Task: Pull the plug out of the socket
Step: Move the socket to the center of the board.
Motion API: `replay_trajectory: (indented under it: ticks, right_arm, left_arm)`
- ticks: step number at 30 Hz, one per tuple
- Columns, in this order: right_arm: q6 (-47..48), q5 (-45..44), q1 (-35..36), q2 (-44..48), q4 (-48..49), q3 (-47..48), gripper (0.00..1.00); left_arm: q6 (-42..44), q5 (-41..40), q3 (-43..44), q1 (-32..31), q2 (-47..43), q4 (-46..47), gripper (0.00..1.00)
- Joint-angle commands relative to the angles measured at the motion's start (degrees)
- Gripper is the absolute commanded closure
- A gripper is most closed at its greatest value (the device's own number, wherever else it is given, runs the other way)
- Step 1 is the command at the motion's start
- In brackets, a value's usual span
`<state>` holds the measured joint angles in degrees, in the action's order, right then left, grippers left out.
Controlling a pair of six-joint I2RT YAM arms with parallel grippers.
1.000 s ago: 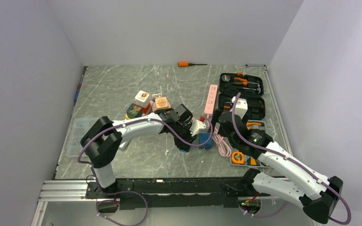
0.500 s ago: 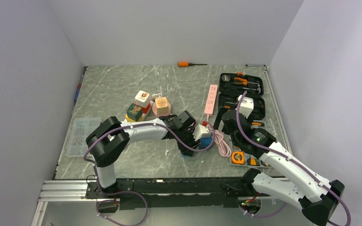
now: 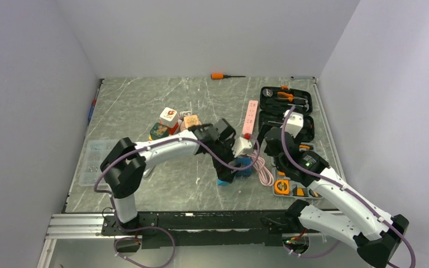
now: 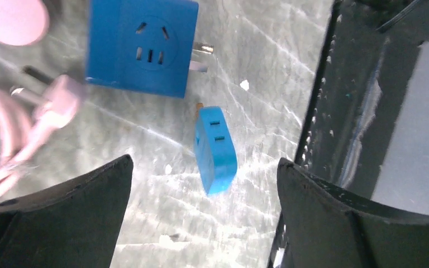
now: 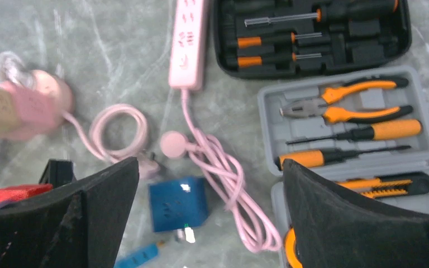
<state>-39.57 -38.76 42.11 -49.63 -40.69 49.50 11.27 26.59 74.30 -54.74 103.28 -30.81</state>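
Observation:
The socket (image 4: 139, 47) is a dark blue cube lying on the marble table, its two metal prongs pointing sideways. The plug (image 4: 216, 149), a small light-blue piece, lies on the table a short way from it and is not touching it. My left gripper (image 4: 205, 173) hovers open above the plug, holding nothing. From above, the plug (image 3: 222, 181) sits near-left of the socket (image 3: 244, 170). My right gripper (image 5: 210, 167) hangs open to the back-right of the socket (image 5: 177, 204), also with nothing in it.
A pink power strip (image 5: 189, 42) lies beyond the socket, and its coiled pink cable (image 5: 223, 184) and pink plug (image 4: 56, 97) rest beside the socket. An open tool case (image 3: 287, 111) is at the right. Toy blocks (image 3: 170, 123) stand at the left, and a screwdriver (image 3: 226, 76) lies at the back.
My left gripper has opened and let go of the light-blue plug, which now lies on the table apart from the socket. The left wrist has risen. The right arm has shifted slightly.

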Motion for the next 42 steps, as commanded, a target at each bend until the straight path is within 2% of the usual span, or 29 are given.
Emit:
replay_trajectory:
  ticks: [1,3,5,12,18,25,28,34,42]
  right_arm:
    - [2.0,-1.4,-0.5,1.0,1.9,3.5,0.0]
    - [2.5,-1.3,-0.7,1.0,2.1,3.9,0.0]
    - [3.1,-1.0,-0.8,0.8,2.5,4.2,0.0]
    - [6.4,0.9,-2.2,-1.4,6.0,7.1,0.0]
    - [9.9,8.6,-2.8,-7.2,12.3,8.9,0.0]
    - [13.5,20.6,-2.3,-20.6,19.4,12.5,0.0]
    - [16.5,21.3,1.0,-26.7,22.4,14.7,0.0]
    - [23.0,17.7,10.4,-39.0,27.0,22.4,0.0]
    - [24.3,14.1,12.6,-52.8,32.8,28.2,0.0]
  left_arm:
    - [9.2,7.3,16.4,5.4,-7.7,-16.2,0.01]
    - [12.4,9.7,21.7,8.9,-8.9,-22.5,0.01]
    - [13.1,12.1,23.4,13.5,-11.2,-25.0,0.01]
    - [13.8,12.4,17.7,27.1,-21.7,-23.6,0.01]
    - [10.1,12.4,10.7,36.4,-28.3,-19.2,0.01]
    - [7.5,5.0,6.8,48.4,-25.5,-19.2,0.01]
    - [7.2,6.1,3.2,53.6,-24.5,-17.8,0.01]
    - [7.7,5.6,-4.1,54.6,-24.0,-14.8,0.01]
    - [7.5,3.4,-4.9,54.6,-23.0,-12.5,0.01]
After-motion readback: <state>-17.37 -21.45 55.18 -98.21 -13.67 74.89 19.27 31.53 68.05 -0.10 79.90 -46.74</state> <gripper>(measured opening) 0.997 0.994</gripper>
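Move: Up and out to the left from the left hand is the green plug, stacked on the white socket strip, some 11 cm ahead, 22 cm left and 3 cm higher. Beyond that plug, about 5 cm farther out and 3 cm to its right, stands the white plug; the released cyan plug lies just under this hand, about 2 cm back and 5 cm down. The right hand's goal, the peach plug, lies about 9 cm ahead, 28 cm left and 12 cm below, with the pink strip 13 cm ahead, 7 cm left and 17 cm below the hand. With nothing touched, the left hand heads for the green plug on the white socket strip, swinging some 30 cm left and 14 cm forward in a high arch that climbs first and then sinks again, before halting beside it. The right hand rises a little, then sweeps about 26 cm left, somewhat forward and finally lower towards the peach plug. Both wrists turn counter-clockwise, roughly 40 degrees, grippers staying open. ##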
